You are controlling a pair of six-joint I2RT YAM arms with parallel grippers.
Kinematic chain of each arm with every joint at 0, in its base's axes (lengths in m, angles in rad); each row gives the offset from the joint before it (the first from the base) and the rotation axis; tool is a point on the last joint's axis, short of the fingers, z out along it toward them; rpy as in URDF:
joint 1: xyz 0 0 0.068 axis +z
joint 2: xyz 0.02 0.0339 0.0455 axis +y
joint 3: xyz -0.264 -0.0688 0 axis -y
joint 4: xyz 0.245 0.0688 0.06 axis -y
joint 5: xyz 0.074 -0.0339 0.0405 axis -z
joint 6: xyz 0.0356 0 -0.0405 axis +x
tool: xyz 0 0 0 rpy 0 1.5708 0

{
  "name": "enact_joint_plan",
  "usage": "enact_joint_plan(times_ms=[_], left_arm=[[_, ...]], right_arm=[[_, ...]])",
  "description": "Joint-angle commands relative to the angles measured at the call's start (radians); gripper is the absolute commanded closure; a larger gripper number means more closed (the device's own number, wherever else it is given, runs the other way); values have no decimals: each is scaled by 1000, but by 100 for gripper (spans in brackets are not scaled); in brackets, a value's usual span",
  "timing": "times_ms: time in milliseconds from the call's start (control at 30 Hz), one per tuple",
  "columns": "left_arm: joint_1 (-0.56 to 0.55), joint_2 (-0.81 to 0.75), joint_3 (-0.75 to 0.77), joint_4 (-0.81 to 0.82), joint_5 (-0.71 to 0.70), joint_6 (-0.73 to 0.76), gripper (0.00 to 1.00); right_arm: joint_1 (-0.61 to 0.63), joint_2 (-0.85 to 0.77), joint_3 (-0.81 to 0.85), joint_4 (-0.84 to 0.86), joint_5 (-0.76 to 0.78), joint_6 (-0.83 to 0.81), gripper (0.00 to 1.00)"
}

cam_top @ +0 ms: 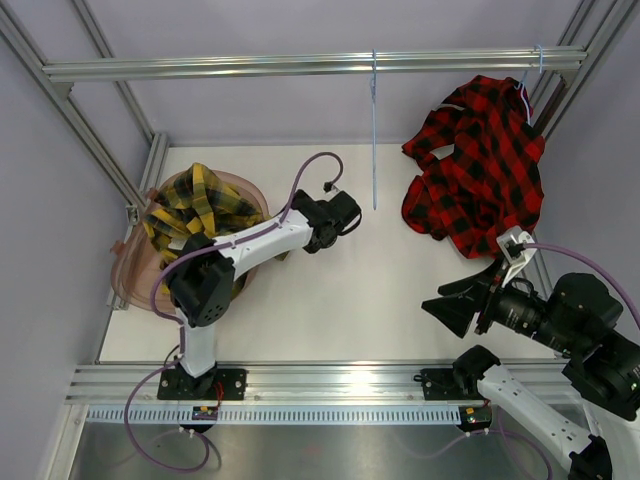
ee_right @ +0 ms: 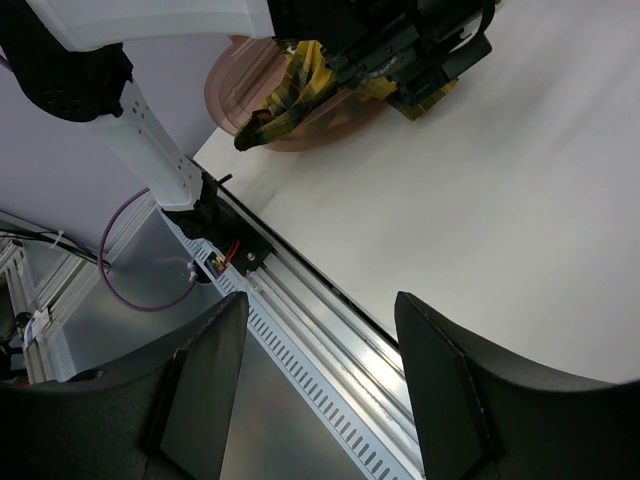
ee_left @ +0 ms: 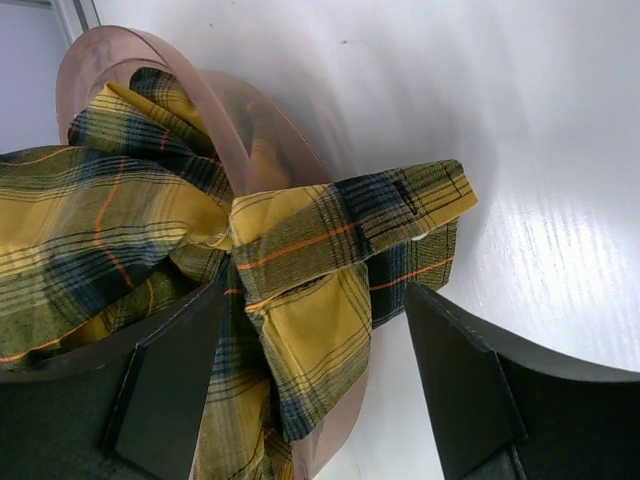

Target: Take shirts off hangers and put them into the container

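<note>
The yellow-and-black shirt lies bunched in the pinkish container at the table's left. One sleeve hangs over the container's rim. My left gripper is open, its fingers either side of that sleeve without pinching it. The red-and-black shirt hangs on a light-blue hanger at the back right. A second hanger hangs bare from the rail, seen edge-on. My right gripper is open and empty, high at the right, in front of the red shirt.
A silver frame rail crosses the back, with slanted posts at both sides. A slotted cable duct and an aluminium rail run along the near edge by the arm bases. The left arm's white link spans the space beside the container.
</note>
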Motion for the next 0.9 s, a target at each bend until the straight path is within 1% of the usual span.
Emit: enact_joint_plan(times_ms=[0, 167, 333, 400, 500, 567, 600, 633, 733, 833, 867], left_arm=[[-3, 49, 22, -8, -72, 27, 22], [-3, 92, 29, -19, -93, 35, 22], [-3, 126, 36, 4, -180, 53, 22], [-3, 146, 40, 16, -210, 67, 26], [-1, 174, 43, 50, -251, 101, 30], [8, 187, 57, 61, -251, 101, 39], [10, 192, 63, 61, -250, 101, 44], [14, 198, 68, 62, -247, 101, 61], [20, 200, 79, 73, -240, 101, 82], [23, 201, 91, 74, -262, 101, 94], [22, 195, 92, 77, -276, 101, 100]], right_arm=[[-2, -11, 6, 24, -12, 9, 30], [-2, -17, 11, 13, -1, 8, 31], [-3, -17, 6, 19, -6, 9, 31], [-2, -19, 6, 19, -9, 14, 31], [-2, -20, 6, 18, -13, 16, 31], [-3, -26, 9, 13, -6, 16, 31], [-2, -26, 9, 11, -4, 16, 31], [-2, -29, 11, 8, -3, 16, 31], [-2, -32, 13, 5, -6, 16, 31], [-2, -29, 19, 2, -6, 16, 31], [-2, -29, 19, 2, -6, 16, 31]])
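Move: The yellow plaid shirt's loose end, hanging over the container's right rim, lies just below the open left fingers: about 3 cm ahead, 2 cm to the left and some 5 cm down. The main heap is about 17 cm left and 6 cm ahead, and the container's middle is about 19 cm left and 3 cm ahead, both lower. From the right hand, that loose end is roughly 28 cm ahead, 28 cm left and 27 cm below. The left fingers come down onto the loose end beside the container rim and shut almost fully, pinching a fold of the yellow shirt between their tips. The hand first sinks about 3 cm, then reaches roughly 3 cm forward and slightly left while rolling some 15 degrees, left side up, and closes on that forward stretch. ##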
